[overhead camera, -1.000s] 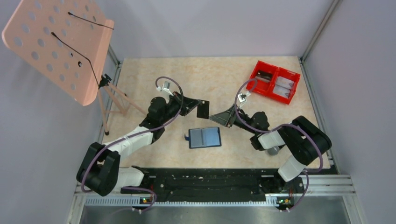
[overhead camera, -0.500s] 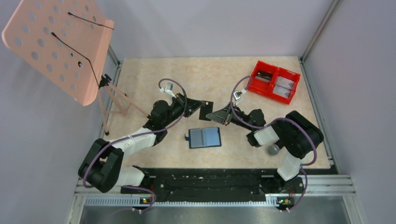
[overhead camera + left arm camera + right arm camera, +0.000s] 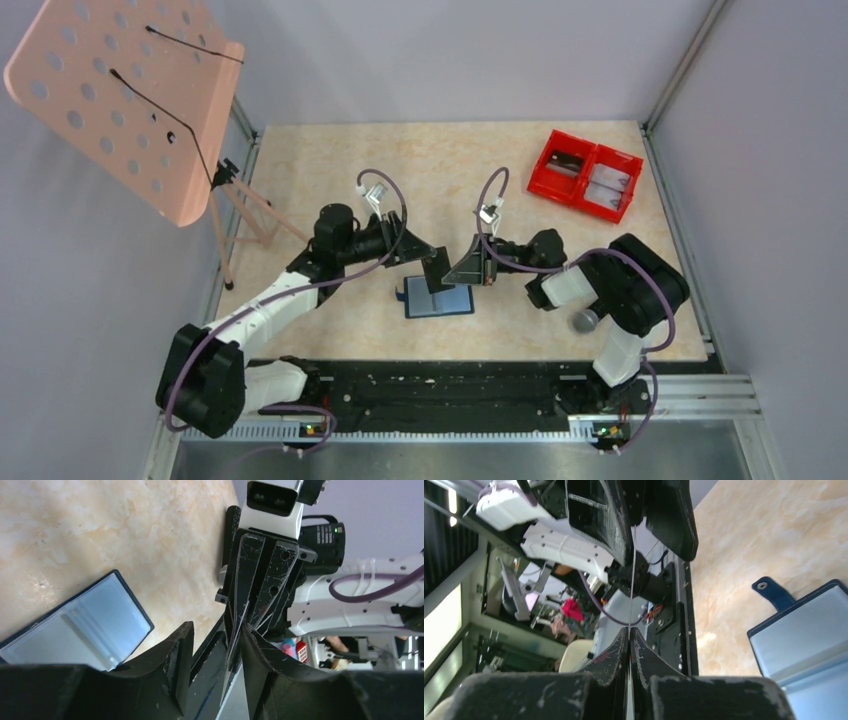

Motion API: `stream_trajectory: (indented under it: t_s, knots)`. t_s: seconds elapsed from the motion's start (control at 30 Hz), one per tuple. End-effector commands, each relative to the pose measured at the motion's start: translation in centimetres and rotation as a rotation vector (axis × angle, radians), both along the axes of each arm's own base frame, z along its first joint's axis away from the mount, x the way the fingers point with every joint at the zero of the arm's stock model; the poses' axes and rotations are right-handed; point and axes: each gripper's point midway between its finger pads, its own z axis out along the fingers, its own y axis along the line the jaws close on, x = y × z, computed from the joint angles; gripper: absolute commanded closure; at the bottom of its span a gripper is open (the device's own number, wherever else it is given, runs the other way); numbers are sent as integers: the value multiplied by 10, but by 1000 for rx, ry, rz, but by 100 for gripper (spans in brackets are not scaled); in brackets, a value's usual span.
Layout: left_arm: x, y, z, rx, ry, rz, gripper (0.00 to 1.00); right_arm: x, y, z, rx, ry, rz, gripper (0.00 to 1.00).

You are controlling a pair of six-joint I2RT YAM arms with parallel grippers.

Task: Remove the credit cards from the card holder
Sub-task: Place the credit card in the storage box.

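The card holder (image 3: pixel 440 297) lies open on the table, light blue-grey faces up; it also shows in the left wrist view (image 3: pixel 75 625) and the right wrist view (image 3: pixel 804 630). Just above its far edge a black credit card (image 3: pixel 437 268) hangs between both grippers. My right gripper (image 3: pixel 452 272) is shut on the card, which appears edge-on as a thin line (image 3: pixel 630 580) rising from its fingertips (image 3: pixel 629 635). My left gripper (image 3: pixel 424 258) is open around the card's other end (image 3: pixel 230 665); the card leans near one finger (image 3: pixel 250 645), with a gap to the other.
A red two-compartment bin (image 3: pixel 585 180) stands at the back right with a dark piece and a pale piece inside. A grey ball (image 3: pixel 585 320) lies by the right arm. A pink perforated stand (image 3: pixel 130 100) on a tripod rises at the left.
Both grippers came together over the card holder. The right gripper closed on the black card that the left one held, and the left jaws have opened.
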Motion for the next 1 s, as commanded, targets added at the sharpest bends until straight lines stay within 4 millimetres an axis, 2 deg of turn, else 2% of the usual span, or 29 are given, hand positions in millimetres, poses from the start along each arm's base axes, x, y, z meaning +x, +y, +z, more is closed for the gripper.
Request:
stream_trajectory:
  t_s: [0.0, 0.13, 0.27, 0.3, 0.4, 0.47, 0.53, 0.67, 0.73, 0.77, 0.97]
  knots:
    - [-13, 13, 12, 107, -97, -84, 56, -20, -5, 11, 25, -161, 158, 100]
    - [-25, 15, 12, 140, -96, -168, 59, -18, -3, 4, -6, -137, 172, 100]
    - [-36, 12, 13, 136, -89, -273, 68, -15, -1, 2, -11, -112, 170, 100]
    - [-38, 11, 13, 131, -79, -290, 72, -14, 0, 1, -12, -107, 168, 100]
    - [-39, 9, 12, 126, -62, -316, 94, -9, 2, 1, -12, -89, 143, 100]
    - [-38, 9, 11, 127, -60, -309, 100, -5, 3, 3, -8, -74, 115, 99]
    - [-33, 11, 8, 141, -48, -262, 100, 3, 4, 7, 0, -58, 65, 84]
    - [-13, 21, 3, 125, -1, -78, 100, 20, 2, 16, 43, -36, -80, 72]
    - [-3, 26, 5, 71, 2, 20, 100, 26, 0, 21, 80, -19, -142, 59]
    - [2, 28, 7, 42, 2, 63, 100, 29, -1, 23, 98, 1, -163, 56]
    - [19, 33, 28, -118, -36, 209, 100, 42, -6, 22, 162, 103, -257, 57]
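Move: Between the two hands hangs the dark credit card: its middle is about 4 cm back and 1 cm right of the open left hand, and some 2 cm ahead and 3 cm left of the right hand, which already holds it. From the left hand, the open card holder lies about 5 cm back, 2 cm right and 16 cm below. The red storage box stands some 39 cm ahead, 41 cm right and 14 cm below the right hand. Drawing back about 3.5 cm and turning some 15 degrees clockwise, the left hand shuts its open fingers on the near end of the credit card, while the right, still pinching, eases back 2 cm. The left then shifts down, forward and left, swinging counter-clockwise; the right opens and travels 4.5 cm forward, turning clockwise, its fingers staying beside the card. ##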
